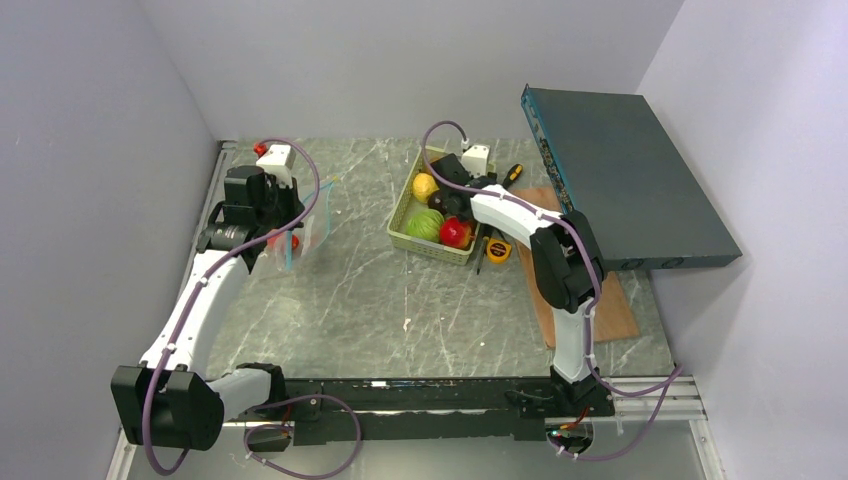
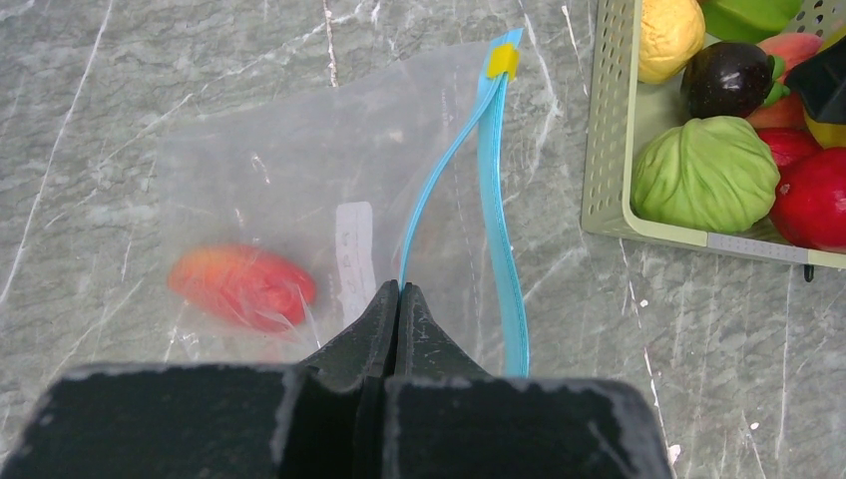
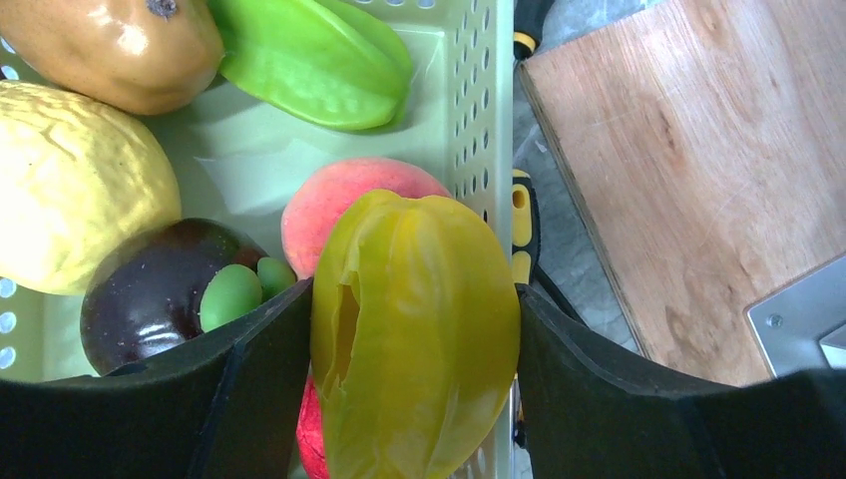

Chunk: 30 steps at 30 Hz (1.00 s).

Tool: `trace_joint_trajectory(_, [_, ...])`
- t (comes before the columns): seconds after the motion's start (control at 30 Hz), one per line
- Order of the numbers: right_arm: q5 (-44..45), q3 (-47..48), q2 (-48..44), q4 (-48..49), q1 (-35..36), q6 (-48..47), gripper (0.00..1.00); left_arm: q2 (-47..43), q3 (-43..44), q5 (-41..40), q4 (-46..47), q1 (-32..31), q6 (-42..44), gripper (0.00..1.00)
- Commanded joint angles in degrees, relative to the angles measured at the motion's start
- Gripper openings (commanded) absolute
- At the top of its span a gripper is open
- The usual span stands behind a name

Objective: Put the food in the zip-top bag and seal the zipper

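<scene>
The clear zip-top bag [image 2: 299, 180] lies on the marble table at the left, its light blue zipper [image 2: 494, 200] gaping open. A red piece of food [image 2: 242, 287] rests inside it. My left gripper [image 2: 399, 291] is shut on the near lip of the bag's mouth. In the pale green basket [image 3: 479, 120] lie more food pieces: a lemon [image 3: 70, 190], a peach [image 3: 339, 200], a green star fruit [image 3: 309, 60] and a dark mangosteen [image 3: 150, 299]. My right gripper [image 3: 414, 309] is in the basket, both fingers pressed against a yellow star fruit [image 3: 419, 279].
A wooden board [image 3: 698, 150] lies right of the basket, and a large dark teal box [image 1: 630, 180] leans over it. A yellow tape measure [image 1: 497, 250] and screwdrivers [image 1: 512, 175] lie beside the basket. Grey walls close in on three sides.
</scene>
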Motion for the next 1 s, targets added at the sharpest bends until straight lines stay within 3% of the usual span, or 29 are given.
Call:
trace_joint_trajectory(0.0, [2.7,2.9,-2.7,-0.2,1.0,-1.7,0.5,-0.1,2.5,0.7,0.0,0.2,0.1,0.0])
trace_joint_trajectory(0.17, [2.9,4.6,-4.1,-1.3,1.1,-3.5,0.36,-0.5,2.4,0.4,0.0,0.2,0.3,0.0])
trace_joint_trajectory(0.33, [0.1,5.5,-5.9,0.5,1.2,-6.8,0.13,-0.3,2.3,1.5,0.3,0.2,0.4,0.0])
trace_joint_trajectory(0.53, [-14.1,1.6,-11.1,6.2,2.3,-9.2,0.0,0.1,2.4,2.7,0.4,0.2,0.4,0.0])
trace_joint_trajectory(0.73, [-33.9,-6.2,-18.4,19.9,8.1,-8.0,0.0,0.3,2.6,2.7,0.4,0.1,0.4,0.0])
trace_joint_trajectory(0.97, [-54.8,-1.9,-12.3,28.0,13.8,5.0,0.0,-0.2,2.4,2.7,0.6,0.2,0.6,0.0])
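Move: The right hand has the starfruit pinched in the basket. The zip bag's open mouth lies about 31 cm to its left, 10 cm back and 8 cm higher. The eggplant sits about 6 cm to this hand's left and level ahead, the cabbage 8 cm left and 4 cm back, both slightly below. From the left hand, which pinches one lip, the mouth's middle is about 3 cm right, 1 cm back and 4 cm down. Keeping the starfruit between its fingers, the right hand first lifts it nearly straight up out of the basket, slowly, then swings faster to the left and back over the basket's near-left part, still rising, towards the bag's mouth: about 20 cm left, 13 cm up and 9 cm back in all. The wrist turns some 45 degrees counter-clockwise while its left side rolls up about 35 degrees. ##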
